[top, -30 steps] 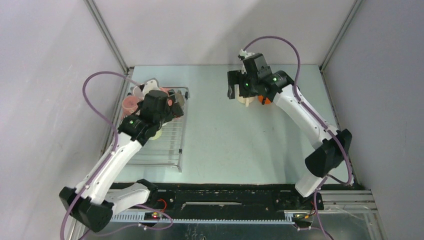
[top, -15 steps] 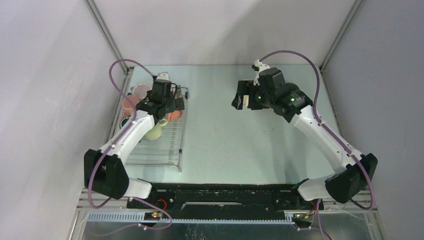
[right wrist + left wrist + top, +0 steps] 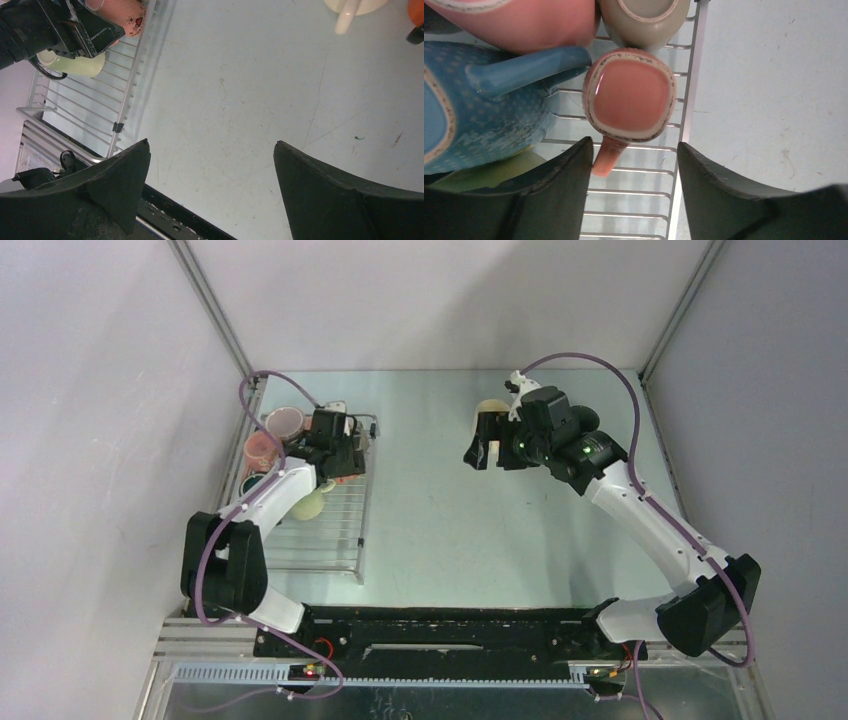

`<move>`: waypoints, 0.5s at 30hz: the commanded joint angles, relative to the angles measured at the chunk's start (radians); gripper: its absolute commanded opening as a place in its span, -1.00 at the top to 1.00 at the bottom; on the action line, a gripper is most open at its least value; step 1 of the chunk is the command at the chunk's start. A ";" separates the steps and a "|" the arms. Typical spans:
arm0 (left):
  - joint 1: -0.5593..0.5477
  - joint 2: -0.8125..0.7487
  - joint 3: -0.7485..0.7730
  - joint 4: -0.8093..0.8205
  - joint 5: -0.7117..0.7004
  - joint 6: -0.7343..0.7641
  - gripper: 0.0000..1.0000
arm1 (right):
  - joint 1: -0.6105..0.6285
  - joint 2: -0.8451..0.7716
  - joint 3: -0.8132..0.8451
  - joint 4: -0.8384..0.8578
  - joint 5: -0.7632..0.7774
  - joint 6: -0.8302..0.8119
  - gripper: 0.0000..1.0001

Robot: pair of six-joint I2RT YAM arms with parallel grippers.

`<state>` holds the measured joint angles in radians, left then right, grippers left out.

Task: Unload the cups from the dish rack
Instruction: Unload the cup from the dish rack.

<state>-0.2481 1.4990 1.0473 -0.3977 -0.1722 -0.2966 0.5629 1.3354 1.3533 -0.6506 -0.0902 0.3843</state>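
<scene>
The silver wire dish rack [image 3: 335, 535] lies at the far left and holds several cups. In the left wrist view, a pink cup [image 3: 631, 97] with a squarish rim stands on the rack bars [image 3: 634, 192], its handle [image 3: 606, 156] pointing at my left finger. My left gripper [image 3: 634, 143] is open and empty, just short of this cup; from above the gripper [image 3: 343, 453] is over the rack's far right part. My right gripper [image 3: 480, 445] is open and empty over bare table [image 3: 211, 144]. A cream cup [image 3: 492, 410] stands on the table just behind it, also in the right wrist view [image 3: 352, 6].
Next to the pink cup are a blue cup [image 3: 474, 115], a large pink cup [image 3: 524, 20], a beige cup [image 3: 646, 17] and a light green cup [image 3: 484, 172]. An orange cup [image 3: 417, 10] stands right of the cream one. The left wall is close beside the rack.
My left gripper has lowered near the pink cup. My right gripper has drawn back from the cream cup, which now stands free.
</scene>
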 commanded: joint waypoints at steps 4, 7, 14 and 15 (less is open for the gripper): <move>-0.005 0.005 -0.034 0.043 0.036 -0.029 -0.14 | 0.002 -0.041 -0.021 0.043 -0.009 0.024 -0.97; -0.024 0.002 -0.042 0.050 0.029 -0.049 -0.10 | 0.002 -0.037 -0.022 0.046 -0.010 0.029 -0.97; -0.035 0.046 -0.037 0.025 -0.043 -0.084 0.01 | 0.005 -0.030 -0.028 0.045 -0.014 0.038 -0.96; -0.035 0.053 -0.034 0.020 -0.051 -0.084 0.02 | 0.005 -0.029 -0.029 0.043 -0.013 0.039 -0.96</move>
<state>-0.2798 1.5249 1.0302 -0.3790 -0.1715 -0.3492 0.5632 1.3312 1.3300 -0.6426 -0.0998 0.4042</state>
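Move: The upturned pink cup is next for the left hand, its body about 4 cm ahead and some 3 cm below, roughly centred left to right, with its handle reaching back between the fingers. From that hand the beige cup stands about 10 cm ahead and 1 cm right, the blue mug 4 cm ahead and 9 cm left, and the green mug 4 cm back and 8 cm left. From the right hand the pink cup lies roughly 28 cm left, 10 cm ahead and 15 cm below. With its fingers astride the pink cup's handle, the left hand shifts about 1.5 cm to the right, then sinks a little over 1 cm beside the cup, its wrist keeping nearly the same downward-forward slant. Meanwhile the fingers narrow from roughly three-quarters to half open, the left finger pushing the handle rightward while the right one still stands clear of it. ##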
